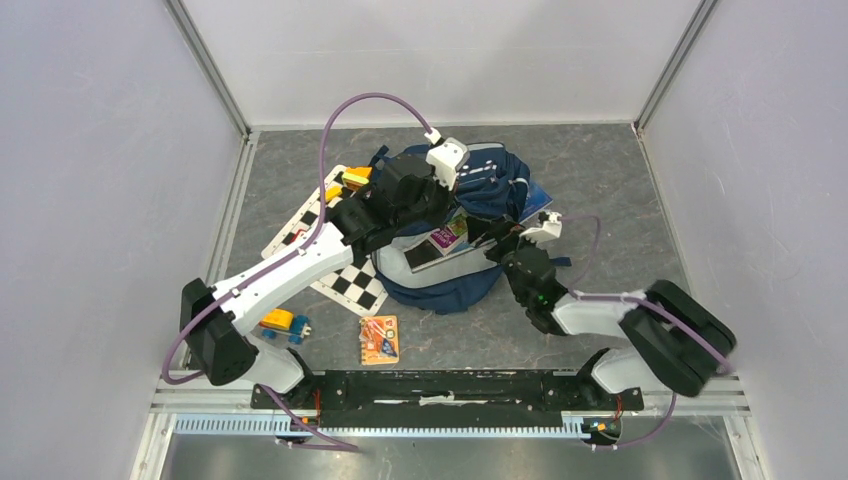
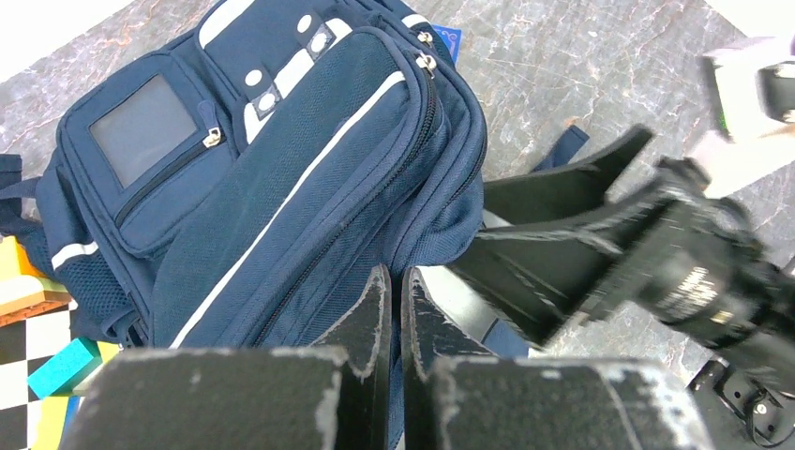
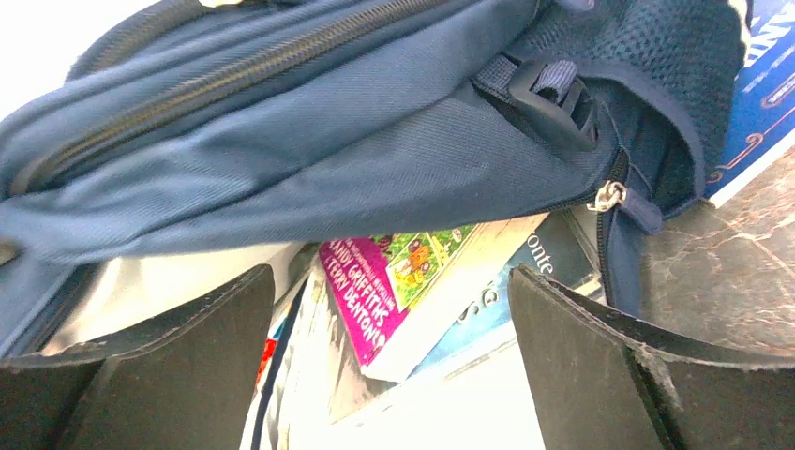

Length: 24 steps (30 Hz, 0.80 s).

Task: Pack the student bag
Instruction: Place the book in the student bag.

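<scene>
The navy student bag [image 1: 490,180] lies in the middle of the table with its main opening toward the arms. My left gripper [image 1: 450,207] is shut on the edge of the bag's upper flap; in the left wrist view its fingertips [image 2: 397,291] pinch blue fabric of the bag [image 2: 281,159]. My right gripper [image 1: 497,240] is open at the mouth of the bag. In the right wrist view it [image 3: 389,309] stands wide apart before a magenta book [image 3: 370,286] and other books inside the bag [image 3: 328,141]. It also shows in the left wrist view [image 2: 581,234].
A checkerboard sheet [image 1: 335,260] lies left of the bag with yellow and orange blocks [image 1: 352,180] at its far end. A yellow-blue toy [image 1: 282,323] and an orange packet [image 1: 380,338] lie near the front. A blue book [image 1: 540,203] sticks out under the bag's right side.
</scene>
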Motion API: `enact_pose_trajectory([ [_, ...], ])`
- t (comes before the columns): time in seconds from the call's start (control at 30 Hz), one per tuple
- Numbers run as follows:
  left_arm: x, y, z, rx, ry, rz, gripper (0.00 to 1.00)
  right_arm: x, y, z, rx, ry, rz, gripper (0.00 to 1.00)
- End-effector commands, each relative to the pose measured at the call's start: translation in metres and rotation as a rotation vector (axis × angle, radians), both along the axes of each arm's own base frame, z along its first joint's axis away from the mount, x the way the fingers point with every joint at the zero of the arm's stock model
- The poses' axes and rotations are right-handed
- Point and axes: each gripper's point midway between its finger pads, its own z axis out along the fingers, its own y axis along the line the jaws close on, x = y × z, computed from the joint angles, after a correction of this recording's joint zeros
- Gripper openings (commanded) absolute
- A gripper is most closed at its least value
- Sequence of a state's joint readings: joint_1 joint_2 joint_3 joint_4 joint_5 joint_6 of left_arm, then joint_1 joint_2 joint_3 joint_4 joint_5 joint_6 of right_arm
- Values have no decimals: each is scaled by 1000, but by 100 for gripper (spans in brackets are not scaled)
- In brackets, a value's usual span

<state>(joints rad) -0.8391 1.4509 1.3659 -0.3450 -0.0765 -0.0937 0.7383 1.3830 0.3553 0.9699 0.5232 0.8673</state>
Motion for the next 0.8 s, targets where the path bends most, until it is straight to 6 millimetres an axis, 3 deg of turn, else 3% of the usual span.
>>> enact_pose_trajectory([
  [0.0, 23, 10, 59, -129, -106, 126, 2, -28, -17, 13, -68, -56, 42, 98],
  [0.07, 30, 23, 61, -113, -124, 187, 2, -39, -29, 16, -146, -85, 54, 98],
  [0.17, 39, 44, 68, -102, -153, 278, 2, -39, -47, 14, -339, -51, 76, 98],
  [0.3, 49, 71, 73, -104, -168, 379, 2, -25, -84, 10, -585, 25, 121, 98],
  [0.47, 56, 89, 77, -133, -165, 435, 2, -4, -121, -9, -798, 155, 194, 98],
  [0.53, 58, 94, 77, -141, -164, 449, 2, 6, -125, -18, -842, 191, 242, 98],
  [0.77, 67, 111, 78, -164, -159, 487, 2, 42, -100, -52, -1020, 185, 534, 98],
])
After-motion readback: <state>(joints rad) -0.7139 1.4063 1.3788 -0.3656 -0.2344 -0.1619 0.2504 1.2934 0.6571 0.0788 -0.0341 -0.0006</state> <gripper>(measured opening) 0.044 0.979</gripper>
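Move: The blue book, mostly hidden under the bag's far right side, lies about 14 cm ahead of the empty right hand, 16 cm to its right and 14 cm below. The purple book in the bag is some 8 cm ahead of that hand, 5 cm left and 8 cm down; the loose strap lies 18 cm right, 2 cm back, on the table. From the left hand, the blue book is roughly 16 cm ahead, 24 cm right and 26 cm below. Still pinching the bag's flap, the left hand draws it left and forward, about 8 cm, rising slightly and turning counter-clockwise. The right hand, wide open and free of the purple book, backs up and out of the bag's mouth, swings some 12 cm right around the bag's side, then sinks and reaches forward towards the blue book, rolling about 50 degrees with its left side down. ##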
